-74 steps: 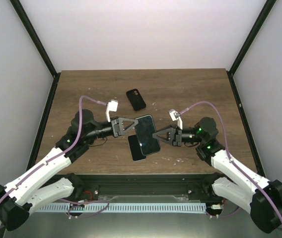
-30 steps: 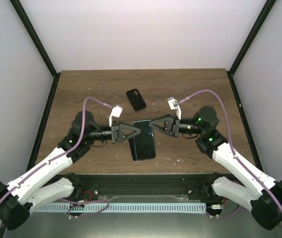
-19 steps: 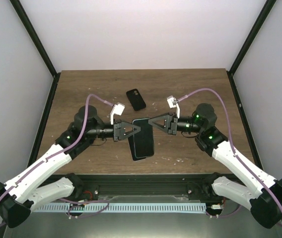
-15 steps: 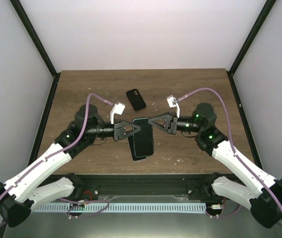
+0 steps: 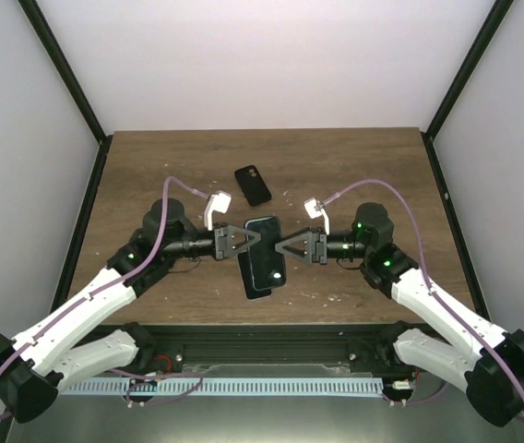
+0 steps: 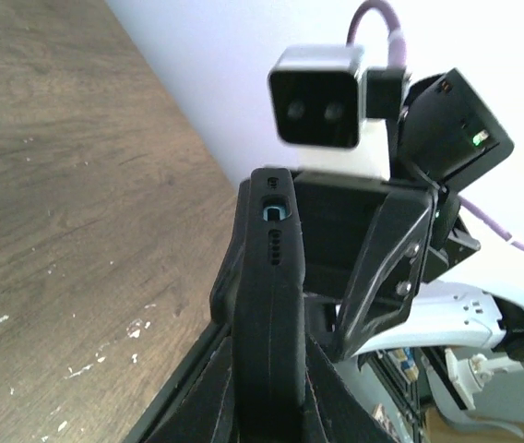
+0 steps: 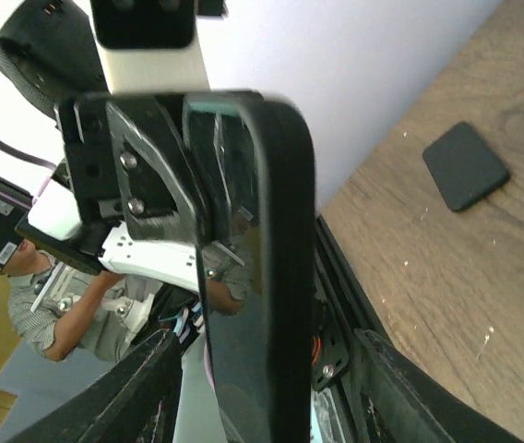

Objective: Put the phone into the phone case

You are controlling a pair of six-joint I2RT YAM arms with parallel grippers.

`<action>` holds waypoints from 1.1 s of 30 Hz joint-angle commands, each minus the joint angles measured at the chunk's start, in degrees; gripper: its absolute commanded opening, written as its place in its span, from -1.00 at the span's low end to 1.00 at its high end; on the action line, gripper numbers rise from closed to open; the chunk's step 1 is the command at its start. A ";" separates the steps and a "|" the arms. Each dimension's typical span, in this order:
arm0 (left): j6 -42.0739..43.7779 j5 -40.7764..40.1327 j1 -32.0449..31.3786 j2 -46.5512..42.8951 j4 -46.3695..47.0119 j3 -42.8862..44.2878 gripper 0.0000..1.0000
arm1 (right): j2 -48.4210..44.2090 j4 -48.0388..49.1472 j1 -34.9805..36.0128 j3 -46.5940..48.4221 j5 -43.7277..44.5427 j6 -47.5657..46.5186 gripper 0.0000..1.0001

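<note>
The phone [image 5: 264, 258], a slim black slab with a glossy screen, hangs tilted well above the table. My left gripper [image 5: 243, 242] is shut on its left edge. In the left wrist view the phone [image 6: 269, 277] stands edge-on between the fingers, port end towards the camera. My right gripper [image 5: 284, 249] is at the phone's right edge, and the right wrist view shows its fingers [image 7: 142, 388] spread wide on either side of the phone [image 7: 244, 277] without touching it. The black phone case lies on the table behind the grippers.
A black slab with a pale rim [image 5: 255, 288] lies on the wooden table [image 5: 354, 166] right under the held phone. A smaller black cover [image 5: 253, 185], also in the right wrist view [image 7: 465, 166], lies farther back. Black frame posts rise at the table's sides.
My right gripper has opened and slid nearer along the phone's right edge. The left gripper keeps its hold, and the phone has shifted slightly.
</note>
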 commanded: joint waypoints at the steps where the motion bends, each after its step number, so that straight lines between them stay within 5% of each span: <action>1: -2.06 -1.98 0.19 -1.04 7.42 0.20 -1.00 | -1.38 -1.46 0.68 -0.73 -2.92 -1.55 0.02; 5: -2.20 -2.28 0.24 0.04 8.09 0.32 -1.00 | -1.38 -1.21 0.73 -1.36 -3.65 -1.64 -0.03; 13: 1.45 -7.45 0.22 0.65 2.43 1.40 -1.00 | -1.58 -0.69 0.74 -1.69 -2.39 -1.13 -0.92; 18: 1.51 -7.79 0.23 1.62 0.89 1.63 -1.00 | -0.66 1.51 0.72 -2.19 -1.02 -0.58 -0.99; 24: 1.03 -10.82 0.17 0.92 -2.18 0.83 -0.11 | -1.66 6.04 0.69 -3.34 -0.96 0.70 -0.99; 29: -2.14 -9.03 0.22 0.03 1.52 -2.23 0.27 | -2.72 6.42 0.69 -2.69 0.22 1.30 -0.99; 33: -5.62 -6.32 0.19 -1.05 6.48 -4.98 0.32 | -2.22 8.70 0.73 -2.87 0.48 3.25 -0.99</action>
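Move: The phone in its case is held tilted in the air, pinched along its left edge by the left hand; its middle lies roughly 2 cm back, 2 cm right and 2 cm below that hand. From the open right hand, whose fingers straddle the right edge, it is about 3 cm left, 1 cm back and 1 cm lower. The spare phone lies on the table some 26 cm below the right hand, level with it and 6 cm left; the spare case is 28 cm ahead, 8 cm left, equally low. The right fingers shut on the right edge of the cased phone, pinching it front to back, as that hand eases down about 2 cm and slightly back. The left hand, nudging forward about 1 cm with its grip kept, then opens wide, lets go of the left edge and sinks some 2.5 cm while edging farther forward, its fingers still straddling the case. ##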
